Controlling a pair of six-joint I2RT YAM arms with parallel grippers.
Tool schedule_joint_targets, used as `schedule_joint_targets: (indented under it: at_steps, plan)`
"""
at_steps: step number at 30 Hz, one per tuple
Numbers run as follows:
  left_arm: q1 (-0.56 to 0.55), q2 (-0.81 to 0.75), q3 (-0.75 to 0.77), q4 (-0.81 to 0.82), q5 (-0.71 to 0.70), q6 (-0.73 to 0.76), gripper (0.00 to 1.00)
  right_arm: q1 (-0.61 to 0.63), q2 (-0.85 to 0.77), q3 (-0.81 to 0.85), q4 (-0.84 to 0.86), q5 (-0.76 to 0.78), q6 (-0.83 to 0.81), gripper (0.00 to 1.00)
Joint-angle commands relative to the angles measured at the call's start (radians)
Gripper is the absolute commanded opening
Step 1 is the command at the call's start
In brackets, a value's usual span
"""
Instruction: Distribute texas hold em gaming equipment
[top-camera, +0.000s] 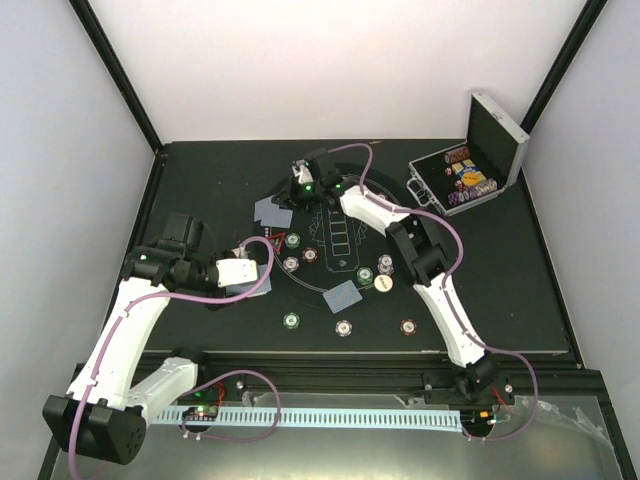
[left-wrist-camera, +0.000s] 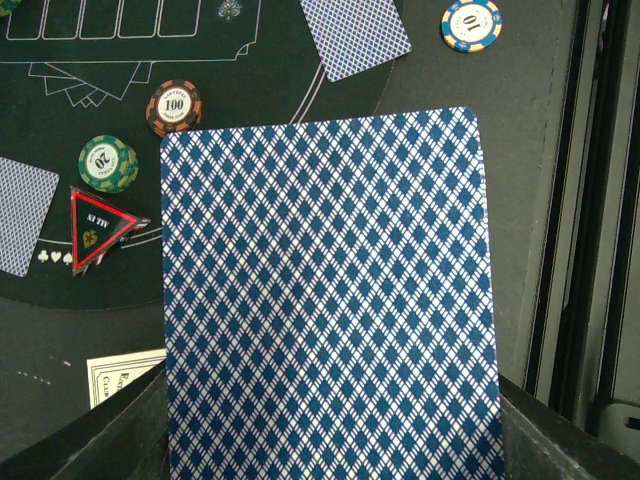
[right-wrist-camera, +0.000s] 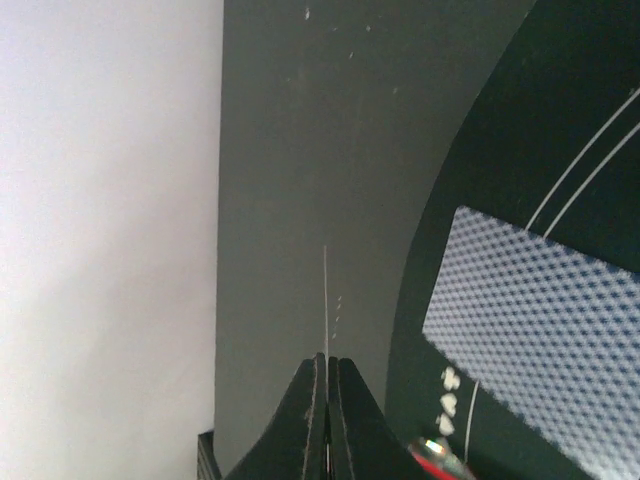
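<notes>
A blue diamond-backed playing card (left-wrist-camera: 330, 300) fills the left wrist view, with my left gripper (top-camera: 250, 272) shut on it above the mat's left rim; its fingers are hidden behind the card. My right gripper (right-wrist-camera: 327, 358) is at the mat's far left edge, shut on a playing card seen edge-on (right-wrist-camera: 325, 300) as a thin line. Dealt cards lie face down (top-camera: 272, 212) (top-camera: 343, 296). A red triangle marker (left-wrist-camera: 98, 228), a green chip (left-wrist-camera: 108, 163) and a red-brown chip (left-wrist-camera: 174, 106) lie on the mat. More chips (top-camera: 290, 321) dot its near edge.
The round black mat (top-camera: 330, 225) with white outlines covers the table's middle. An open silver case (top-camera: 470, 170) with chips stands at the back right. A white printed paper (left-wrist-camera: 125, 375) lies off the mat below my left gripper. White walls close in on three sides.
</notes>
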Motion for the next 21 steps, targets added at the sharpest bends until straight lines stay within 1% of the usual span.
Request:
schedule_joint_targets:
  at_steps: [1,3,4,9,11,12,17,21]
  plan:
    - [-0.003,-0.010,0.041,-0.025,0.023,-0.009,0.02,-0.001,0.067,0.109,-0.102,0.052,-0.020,0.02]
    - [-0.004,-0.009,0.039,-0.025,0.022,-0.009,0.02,-0.001,0.069,0.105,-0.127,0.072,-0.039,0.03]
    - [-0.003,-0.008,0.038,-0.025,0.020,-0.008,0.02,-0.002,0.066,0.102,-0.140,0.082,-0.049,0.05]
    - [-0.004,-0.008,0.039,-0.027,0.022,-0.011,0.02,-0.008,0.014,0.076,-0.209,0.129,-0.109,0.36]
    - [-0.003,-0.010,0.044,-0.028,0.022,-0.015,0.01,-0.017,-0.036,0.036,-0.207,0.142,-0.129,0.46]
    - [-0.004,-0.011,0.046,-0.030,0.023,-0.017,0.02,-0.021,-0.067,0.007,-0.200,0.147,-0.137,0.50]
    - [-0.003,-0.013,0.060,-0.038,0.039,-0.037,0.02,-0.036,-0.248,-0.179,-0.145,0.148,-0.154,0.60]
    - [-0.003,-0.014,0.060,-0.037,0.041,-0.041,0.02,-0.032,-0.447,-0.443,0.002,0.098,-0.119,0.68]
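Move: The right hand still pinches a card and is bringing it to the card already lying at the mat's far left; that card's middle is about 3 cm back of the hand, 1 cm left and some 6 cm below. At the same depth, the all-in triangle lies roughly 10 cm back and 1 cm left, the green chip 10 cm back and 3 cm right. From the left hand the lying card is about 23 cm ahead, 10 cm right and 12 cm down. Down first, about 4 cm, the right hand lowers its pinched card towards the one on the mat, dipping its left-pointing fingers some 10 degrees and spreading them from shut to well open, so they let go. It then draws away to the right, about 6 cm off the cards, rising some 5 cm and easing back a little, still opening. ##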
